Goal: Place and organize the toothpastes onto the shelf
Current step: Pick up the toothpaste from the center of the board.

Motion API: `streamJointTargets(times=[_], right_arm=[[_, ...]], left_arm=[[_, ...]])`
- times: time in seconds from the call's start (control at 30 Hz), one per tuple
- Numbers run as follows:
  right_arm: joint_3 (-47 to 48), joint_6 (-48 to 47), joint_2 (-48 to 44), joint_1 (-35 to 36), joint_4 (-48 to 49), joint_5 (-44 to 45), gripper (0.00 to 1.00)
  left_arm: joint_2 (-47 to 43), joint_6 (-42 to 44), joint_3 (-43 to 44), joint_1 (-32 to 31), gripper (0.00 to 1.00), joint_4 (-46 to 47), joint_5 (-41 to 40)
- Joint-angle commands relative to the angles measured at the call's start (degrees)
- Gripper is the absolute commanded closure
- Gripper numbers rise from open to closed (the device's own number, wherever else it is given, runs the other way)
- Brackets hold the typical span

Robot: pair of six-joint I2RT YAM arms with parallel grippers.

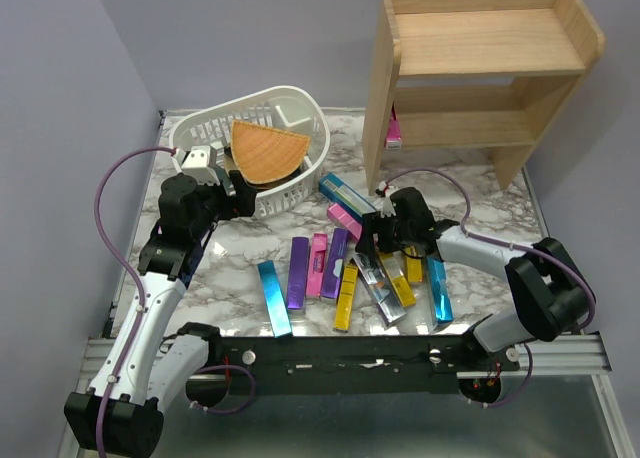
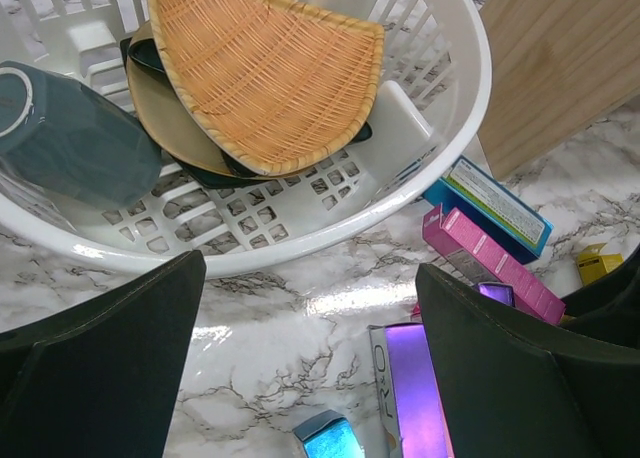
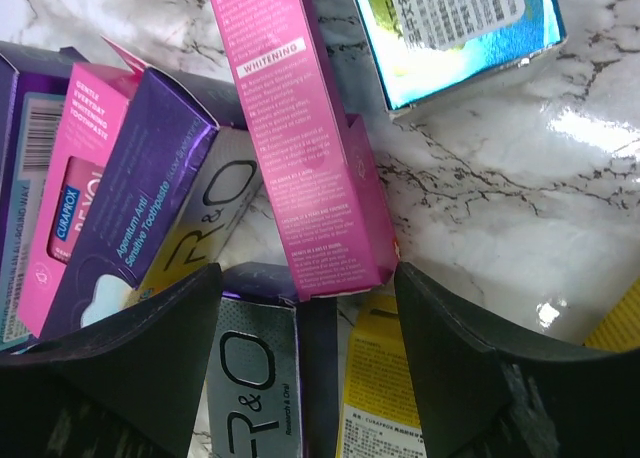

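Several toothpaste cartons lie on the marble table in front of the wooden shelf (image 1: 480, 68): a blue one (image 1: 273, 298), a purple one (image 1: 298, 272), pink (image 1: 317, 264), yellow (image 1: 346, 296). One pink carton (image 1: 394, 128) is on the lower tier. My right gripper (image 1: 372, 240) is open, low over the pile, its jaws on either side of a pink carton's end (image 3: 305, 158), above a silver-purple carton (image 3: 255, 378) and a yellow one (image 3: 380, 398). My left gripper (image 1: 232, 193) is open and empty beside the basket; a purple carton (image 2: 415, 393) lies off to its right.
A white slotted basket (image 1: 305, 168) at the back left holds an orange woven wedge (image 1: 265, 150) and grey dishes (image 2: 70, 138). A blue boxed carton (image 1: 345, 191) lies by the shelf's left panel. The table's front edge is behind the arm bases.
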Motion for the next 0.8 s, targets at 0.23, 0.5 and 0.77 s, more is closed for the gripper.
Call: streamJointTargets(times=[0.23, 0.5, 0.77], right_arm=[[-0.87, -2.59, 1.14, 1.82, 3.52, 8.95, 0.27], [1.15, -5.22, 5.97, 6.57, 4.15, 16.32, 0.34], [1.51, -6.10, 7.04, 9.73, 3.36, 23.01, 0.46]], left_arm=[[1.30, 0.03, 0.39, -0.22, 0.01, -1.13, 1.84], [2.00, -0.15, 0.65, -0.22, 0.01, -1.39, 2.37], [2.17, -0.93, 0.92, -0.22, 0.01, -1.31, 4.99]])
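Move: The pink toothpaste lies just beyond the right hand's fingertips, its near end almost between them, its middle about 4 cm ahead, 4 cm left and 3 cm below. The blue toothpaste is some 4 cm farther out beyond it, about level with it sideways; the purple box lies about 6 cm back and 6 cm left of the hand, the silver box roughly 11 cm back and 3 cm right. From the left hand, the pink toothpaste lies about 18 cm right, 2 cm ahead and 20 cm below. The right fingers come down astride the near end of the pink toothpaste and narrow from about three-quarters open to just over half, the pads reaching its two long sides. The hand sinks a good 2 cm and edges nearly 2 cm forward, shifting briefly right and then left, while the wrist swings some 15 degrees so the fingers point more forward and less left, in line with the box. ##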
